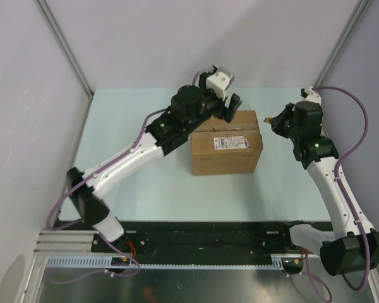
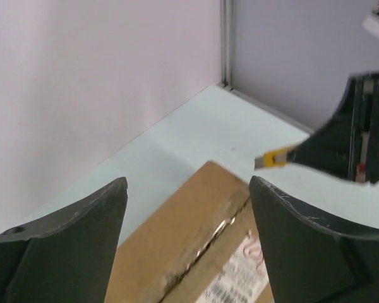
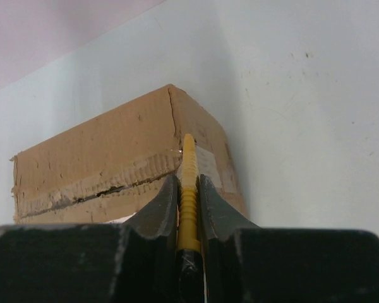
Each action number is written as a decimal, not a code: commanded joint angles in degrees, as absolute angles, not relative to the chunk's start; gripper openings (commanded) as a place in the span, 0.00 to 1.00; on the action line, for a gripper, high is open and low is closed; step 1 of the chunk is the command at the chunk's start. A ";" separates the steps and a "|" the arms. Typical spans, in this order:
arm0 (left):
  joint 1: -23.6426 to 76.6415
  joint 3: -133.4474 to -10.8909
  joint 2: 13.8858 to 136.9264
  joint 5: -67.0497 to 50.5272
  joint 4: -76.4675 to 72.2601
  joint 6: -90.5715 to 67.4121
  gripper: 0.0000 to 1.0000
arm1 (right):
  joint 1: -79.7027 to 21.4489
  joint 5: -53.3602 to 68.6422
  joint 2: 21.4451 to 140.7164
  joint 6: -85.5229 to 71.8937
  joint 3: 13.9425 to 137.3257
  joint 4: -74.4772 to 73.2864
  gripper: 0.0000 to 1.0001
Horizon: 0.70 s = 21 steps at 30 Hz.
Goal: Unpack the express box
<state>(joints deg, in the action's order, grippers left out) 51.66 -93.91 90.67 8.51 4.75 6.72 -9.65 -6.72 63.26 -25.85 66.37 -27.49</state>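
The express box (image 1: 227, 144) is a closed brown carton with a white label, standing mid-table. It also shows in the left wrist view (image 2: 189, 243) and the right wrist view (image 3: 107, 161), with a slit along its taped top seam. My left gripper (image 1: 230, 106) is open, hovering over the box's far top edge. My right gripper (image 1: 275, 121) is shut on a yellow utility knife (image 3: 188, 183), just right of the box. The knife tip is in the air a little to the right of the box. The knife also shows in the left wrist view (image 2: 275, 158).
The pale table surface (image 1: 139, 113) is walled at the back and both sides by grey panels with metal posts (image 2: 226, 41). The black mounting rail (image 1: 202, 243) with both arm bases runs along the near edge.
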 commanded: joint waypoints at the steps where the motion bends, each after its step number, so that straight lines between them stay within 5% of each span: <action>1: 45.55 -99.30 100.44 1.17 2.11 -4.90 0.76 | -8.35 -0.53 64.77 -26.81 65.22 -19.61 0.00; 5: 42.19 -103.70 106.60 -9.57 2.28 -13.00 0.66 | -8.26 -0.61 65.74 -25.49 65.04 -18.81 0.00; 21: 43.86 -106.53 115.84 -8.97 3.95 -13.71 0.66 | -8.26 0.53 66.97 -23.91 62.75 -18.19 0.00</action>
<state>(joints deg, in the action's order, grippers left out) 43.27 -105.67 115.39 -10.57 4.01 -13.54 -8.34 -0.08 67.02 -25.12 63.22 -19.79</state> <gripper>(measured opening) 0.665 0.148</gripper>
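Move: The box's middle lies about 5 cm ahead of the left hand, level with it sideways and some 30 cm below. From the same hand, the tape seam's right end is about 5 cm ahead, 12 cm right and 22 cm down, and the label 1 cm back, 2 cm right, 22 cm down. For the right hand, holding the yellow cutter, that seam end is about 5 cm ahead, 4 cm left and 9 cm below. Towards the box's top, beyond its seam and near the cutter, the left hand swoops down some 13 cm while reaching forward about 8 cm and right 7 cm, easing slightly back at the end; it tips down about 25 degrees and its fingers narrow partway. The right hand keeps its grip on the cutter and creeps about 2 cm forward and down, slightly left, bringing the blade over the seam's right end. ##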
